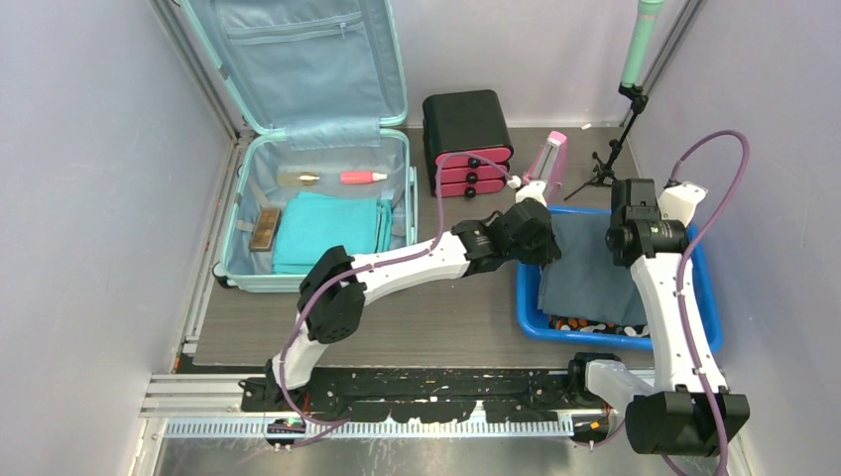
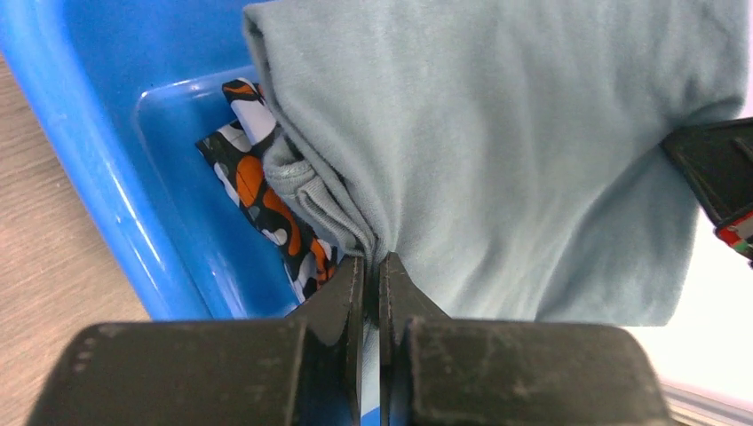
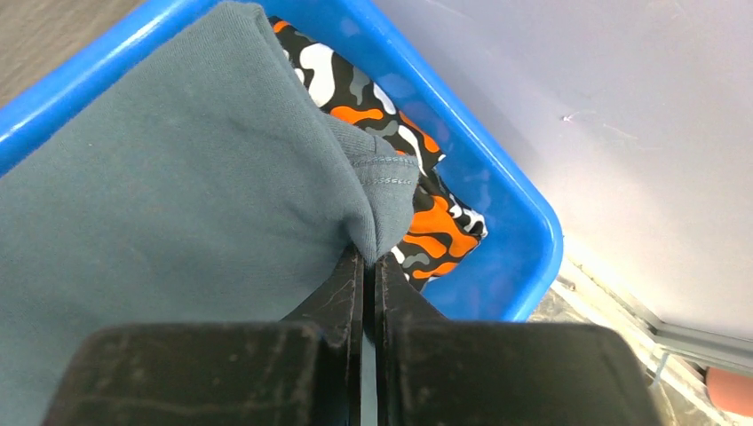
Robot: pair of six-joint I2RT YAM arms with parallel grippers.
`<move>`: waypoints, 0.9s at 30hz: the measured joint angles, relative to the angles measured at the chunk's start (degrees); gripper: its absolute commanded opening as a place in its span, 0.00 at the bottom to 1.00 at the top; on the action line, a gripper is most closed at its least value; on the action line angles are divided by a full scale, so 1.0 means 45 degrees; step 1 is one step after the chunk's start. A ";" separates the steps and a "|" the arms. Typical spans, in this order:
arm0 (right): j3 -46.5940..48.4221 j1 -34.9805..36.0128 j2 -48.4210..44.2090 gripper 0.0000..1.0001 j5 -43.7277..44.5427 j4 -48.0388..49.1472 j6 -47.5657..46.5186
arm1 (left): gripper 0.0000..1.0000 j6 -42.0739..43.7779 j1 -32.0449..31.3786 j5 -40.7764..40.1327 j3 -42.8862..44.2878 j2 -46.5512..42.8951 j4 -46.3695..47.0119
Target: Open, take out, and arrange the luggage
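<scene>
The luggage (image 1: pixel 248 198), a pale mint-green suitcase, lies open at the far left with its lid (image 1: pixel 298 59) standing up. Inside it are a folded teal cloth (image 1: pixel 327 230), a pink bottle (image 1: pixel 362 178) and a brown box (image 1: pixel 265 228). A grey garment (image 1: pixel 590 268) (image 2: pixel 515 151) (image 3: pixel 178 195) is spread over the blue tub (image 1: pixel 706 297). My left gripper (image 1: pixel 545 252) (image 2: pixel 373 259) is shut on the garment's bunched left edge. At the opposite side my right gripper (image 1: pixel 623 250) (image 3: pixel 369 256) is shut on a hemmed corner of it.
An orange, black and white camouflage cloth (image 2: pixel 266 191) (image 3: pixel 426 226) lies in the tub (image 2: pixel 80 106) (image 3: pixel 524 231) under the garment. A black drawer box with pink drawers (image 1: pixel 468 142) stands behind the left arm. A small tripod with a green pole (image 1: pixel 635 59) is at the back right.
</scene>
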 measured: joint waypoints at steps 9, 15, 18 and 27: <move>-0.0670 -0.0646 0.1307 0.00 -0.0005 0.1064 -0.0772 | 0.00 0.0243 -0.0107 -0.0330 0.0675 0.1467 -0.0121; -0.1462 -0.0840 0.1389 0.00 0.0049 0.1865 -0.1044 | 0.06 0.0350 -0.0112 -0.0403 0.0675 0.2021 0.0141; -0.1491 -0.0889 0.1579 0.01 0.0291 0.2200 -0.1127 | 0.21 0.0500 -0.0131 -0.0389 0.0797 0.2181 0.0481; -0.1360 -0.0899 0.2249 0.51 0.0549 0.2526 -0.1370 | 0.49 0.1239 -0.0180 -0.0151 0.1010 0.2385 0.0612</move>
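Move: Each hand holds one side edge of the grey garment over the blue box. The patterned clothes it goes onto lie about 14 cm right, 4 cm back and 10 cm below the left hand; the box's left rim is some 5 cm left of that hand, about level fore and aft and 5 cm lower. The metronome stands some 17 cm ahead of the left hand, 2 cm left, 10 cm lower. From the right hand the clothes lie 9 cm left, 2 cm back, 9 cm below. Still pinching the grey garment's two side edges, both hands lower it onto the patterned clothes, the left by about 7 cm and the right by about 5 cm, each drifting a little to the right. They then stop sinking and let go, the left opening first, the right just after, both ending nearly half open close above the cloth. ##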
